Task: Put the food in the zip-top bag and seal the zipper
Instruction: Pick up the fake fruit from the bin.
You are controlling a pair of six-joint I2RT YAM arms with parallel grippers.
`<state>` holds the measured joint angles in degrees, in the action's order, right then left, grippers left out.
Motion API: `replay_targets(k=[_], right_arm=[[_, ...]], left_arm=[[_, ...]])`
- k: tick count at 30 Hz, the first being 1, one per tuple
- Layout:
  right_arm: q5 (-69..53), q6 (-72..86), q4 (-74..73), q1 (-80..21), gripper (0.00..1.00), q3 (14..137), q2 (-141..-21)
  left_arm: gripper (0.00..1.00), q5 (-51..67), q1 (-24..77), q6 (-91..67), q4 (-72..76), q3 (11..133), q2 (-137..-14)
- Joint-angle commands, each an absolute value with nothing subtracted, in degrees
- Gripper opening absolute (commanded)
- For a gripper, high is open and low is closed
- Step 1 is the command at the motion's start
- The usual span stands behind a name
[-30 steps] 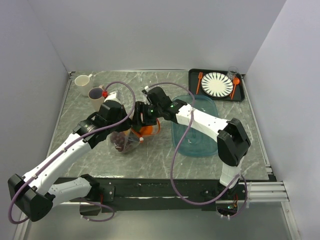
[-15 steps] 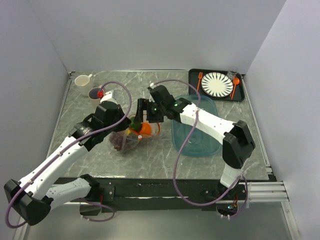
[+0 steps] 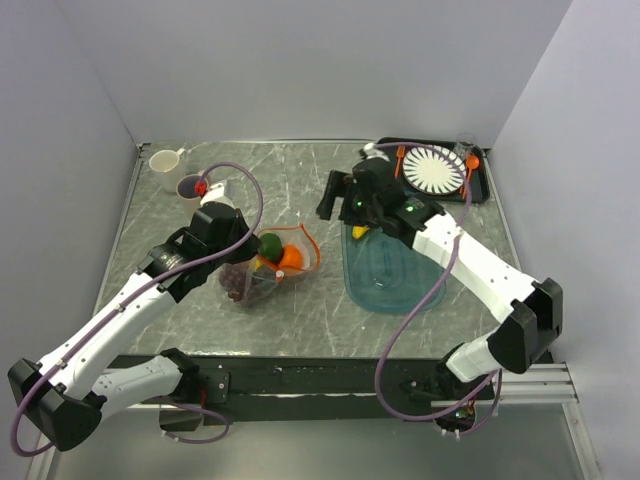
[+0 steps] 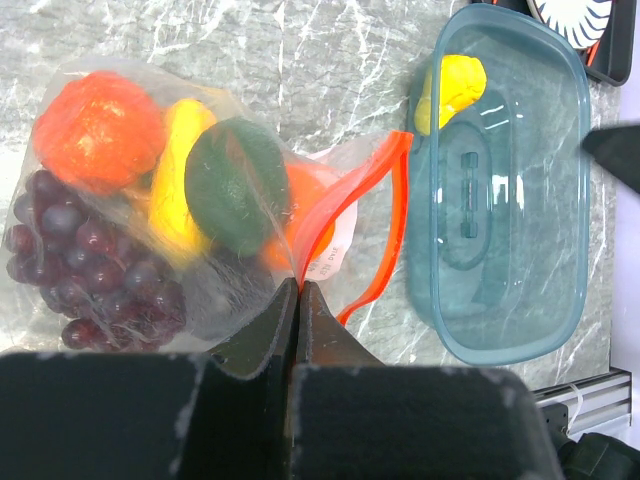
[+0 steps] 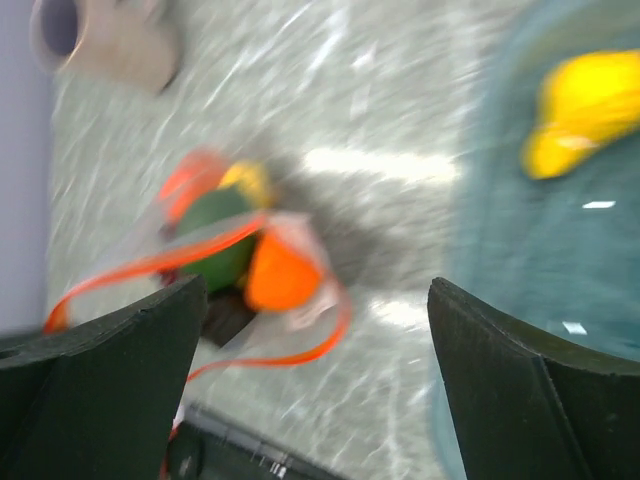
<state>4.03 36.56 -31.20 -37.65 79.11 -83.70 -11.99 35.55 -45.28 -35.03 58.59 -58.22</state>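
Observation:
The clear zip-top bag (image 3: 262,272) lies left of centre with its mouth open to the right. Its orange-red zipper (image 4: 385,215) loops loose. Inside sit food pieces: an orange (image 4: 100,130), purple grapes (image 4: 80,270), a yellow piece (image 4: 180,180), a green piece (image 4: 235,185) and a red-orange piece (image 5: 280,275). My left gripper (image 4: 298,285) is shut on the bag's edge at the mouth. My right gripper (image 3: 335,195) hangs open and empty by the far left corner of the teal tray (image 3: 395,285). One yellow food piece (image 3: 360,232) lies in that tray.
Two cups (image 3: 168,160) (image 3: 192,188) stand at the back left. A black tray (image 3: 384,150) at the back right holds a striped plate (image 3: 433,170), an orange fork (image 3: 399,165) and spoon (image 3: 470,165). A clear glass (image 3: 463,145) stands on the tray.
My right gripper has pulled back from the bag's mouth to the right and opened wide. The green piece now lies in the bag. My left gripper keeps its hold.

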Motion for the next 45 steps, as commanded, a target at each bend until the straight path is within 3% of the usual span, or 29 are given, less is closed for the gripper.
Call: replay_targets(k=[1, 6, 15, 26, 45], right_arm=[[12.5, 36.1, -34.2, -32.8, 0.99, 76.7, -80.9], [8.5, 33.2, -30.9, -25.6, 1.0, 72.1, -79.8], [3.6, 32.9, -38.1, -17.5, 1.0, 79.7, -89.5], [-7.2, 31.4, -33.7, -15.8, 1.0, 83.7, -99.6], [-4.1, 32.1, -37.0, -15.7, 1.0, 93.2, -114.6]], left_arm=[[0.01, -12.4, 35.4, -45.4, -33.2, 60.0, -57.8], [0.01, -12.6, 35.4, -45.4, -33.5, 60.3, -57.8], [0.01, -11.5, 35.4, -44.6, -33.4, 60.6, -58.7], [0.01, -11.2, 35.4, -44.3, -33.1, 60.9, -58.9], [0.01, -11.7, 35.4, -44.1, -33.7, 60.6, -58.7]])
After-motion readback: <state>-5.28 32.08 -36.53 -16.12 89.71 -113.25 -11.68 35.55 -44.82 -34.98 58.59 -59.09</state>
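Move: Down in the far left corner of the bin, the yellow squash lies about 12 cm ahead of the right hand, 8 cm to its right and some 21 cm below. The bin's middle is roughly 4 cm ahead and 16 cm right; the filled zip-top bag lies about level and 16 cm left, both well below. From the left hand, the squash is some 17 cm ahead, 25 cm right and 20 cm lower. Swinging right away from the bag, the right hand first travels about 13 cm sideways while starting to sink, then heads forward and down over the bin's far left corner, easing slightly back left, to end 16 cm lower. The wrist tips some 20 degrees further down and turns a little clockwise; the fingers stay wide open, coming close above the squash. ##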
